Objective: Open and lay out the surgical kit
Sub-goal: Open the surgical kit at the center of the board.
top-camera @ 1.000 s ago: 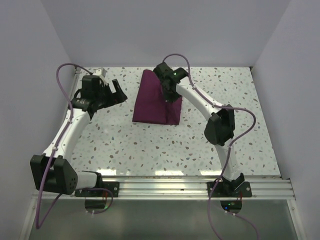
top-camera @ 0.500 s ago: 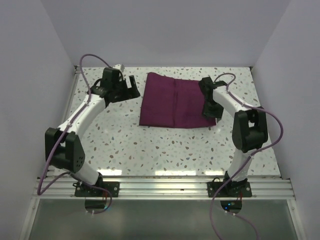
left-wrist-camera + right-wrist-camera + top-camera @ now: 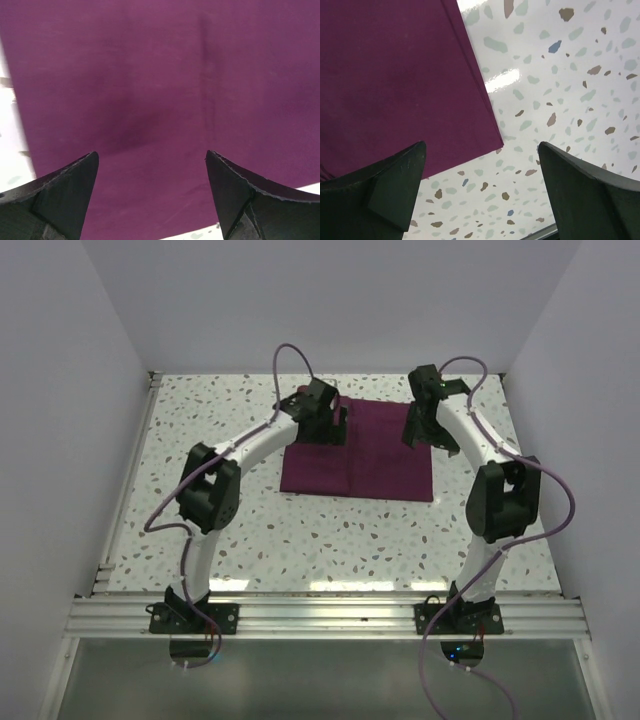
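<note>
The surgical kit shows as a plum cloth wrap (image 3: 360,455) lying flat on the speckled table (image 3: 250,520), with a fold line down its middle. My left gripper (image 3: 335,425) hovers open over the wrap's far left part. In the left wrist view the cloth (image 3: 150,75) fills the frame between the spread fingers of that gripper (image 3: 152,162), which hold nothing. My right gripper (image 3: 415,430) stands open at the wrap's far right edge. In the right wrist view a cloth corner (image 3: 395,75) lies beside the empty gripper (image 3: 482,150), mostly over bare table (image 3: 560,100).
White walls close the table in on the left (image 3: 70,440), back and right (image 3: 580,440). A metal rail (image 3: 330,615) carrying both arm bases runs along the near edge. Purple cables (image 3: 290,365) loop above each wrist.
The right gripper spread the wrap open to the right, let go and opened, then stayed by its right edge. The left arm swung from the table's far left to over the cloth.
</note>
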Controlling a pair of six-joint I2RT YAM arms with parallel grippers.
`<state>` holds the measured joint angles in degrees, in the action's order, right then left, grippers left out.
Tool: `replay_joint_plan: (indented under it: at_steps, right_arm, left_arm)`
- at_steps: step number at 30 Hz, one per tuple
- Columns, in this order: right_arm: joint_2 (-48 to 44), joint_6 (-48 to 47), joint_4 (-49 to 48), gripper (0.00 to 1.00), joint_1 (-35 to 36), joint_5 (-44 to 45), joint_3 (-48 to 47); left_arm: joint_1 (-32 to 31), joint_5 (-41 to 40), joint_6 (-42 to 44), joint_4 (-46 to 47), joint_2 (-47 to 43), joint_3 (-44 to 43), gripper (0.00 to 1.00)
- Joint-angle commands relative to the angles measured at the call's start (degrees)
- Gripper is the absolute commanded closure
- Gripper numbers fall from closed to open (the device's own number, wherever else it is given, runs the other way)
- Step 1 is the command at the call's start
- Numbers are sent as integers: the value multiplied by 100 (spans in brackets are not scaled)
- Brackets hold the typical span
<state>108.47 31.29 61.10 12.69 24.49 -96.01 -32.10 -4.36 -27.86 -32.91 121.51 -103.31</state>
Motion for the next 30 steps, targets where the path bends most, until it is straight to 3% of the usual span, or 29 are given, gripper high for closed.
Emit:
replay_joint_plan:
  at_steps: [1,11,22,25,28,30]
  right_arm:
    - [-264,-158,262,2,-65,-40,-436]
    - [-590,-202,420,2,-100,3,-121]
    - [-484,-272,385,2,-100,-23,91]
    - [-475,-308,403,2,-109,-23,65]
    - [-467,-316,394,1,-100,-32,56]
    - [-467,-325,411,2,-100,-41,38]
  left_arm:
    - [-358,-521,96,-664,205,-576,9]
    - [-1263,-1119,561,-822,241,-154,16]
    - [-1554,-1418,597,-1270,917,-374,23]
    - [-1554,-1559,571,-1447,1155,-480,35]
    - [-1563,-1480,588,-1447,1252,-541,54]
    - [-1563,-1480,606,-1517,1261,-646,79]
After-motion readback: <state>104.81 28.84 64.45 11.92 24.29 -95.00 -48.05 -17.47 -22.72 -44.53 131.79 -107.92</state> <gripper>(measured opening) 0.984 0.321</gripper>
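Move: The near end of the kit's centre fold, which my left fingers will shut on, lies about 9 cm back from my left hand, 5 cm to its right and 8 cm below. The kit's near left corner is some 16 cm to the left of that fold end, its near right corner about 19 cm to the right and 2 cm closer in. From my right hand, the fold end is about 19 cm left, 4 cm back and 11 cm down. I bring my open left hand back about 9 cm and some 5 cm right over the kit to the near end of the centre fold, sinking about 8 cm, mostly late, as the wrist rolls left side up some 20 degrees and swings a little clockwise. There I stop and close the fingers, pinching the stacked layers. My right hand, still open, rises a little above the right flap and eases back. ##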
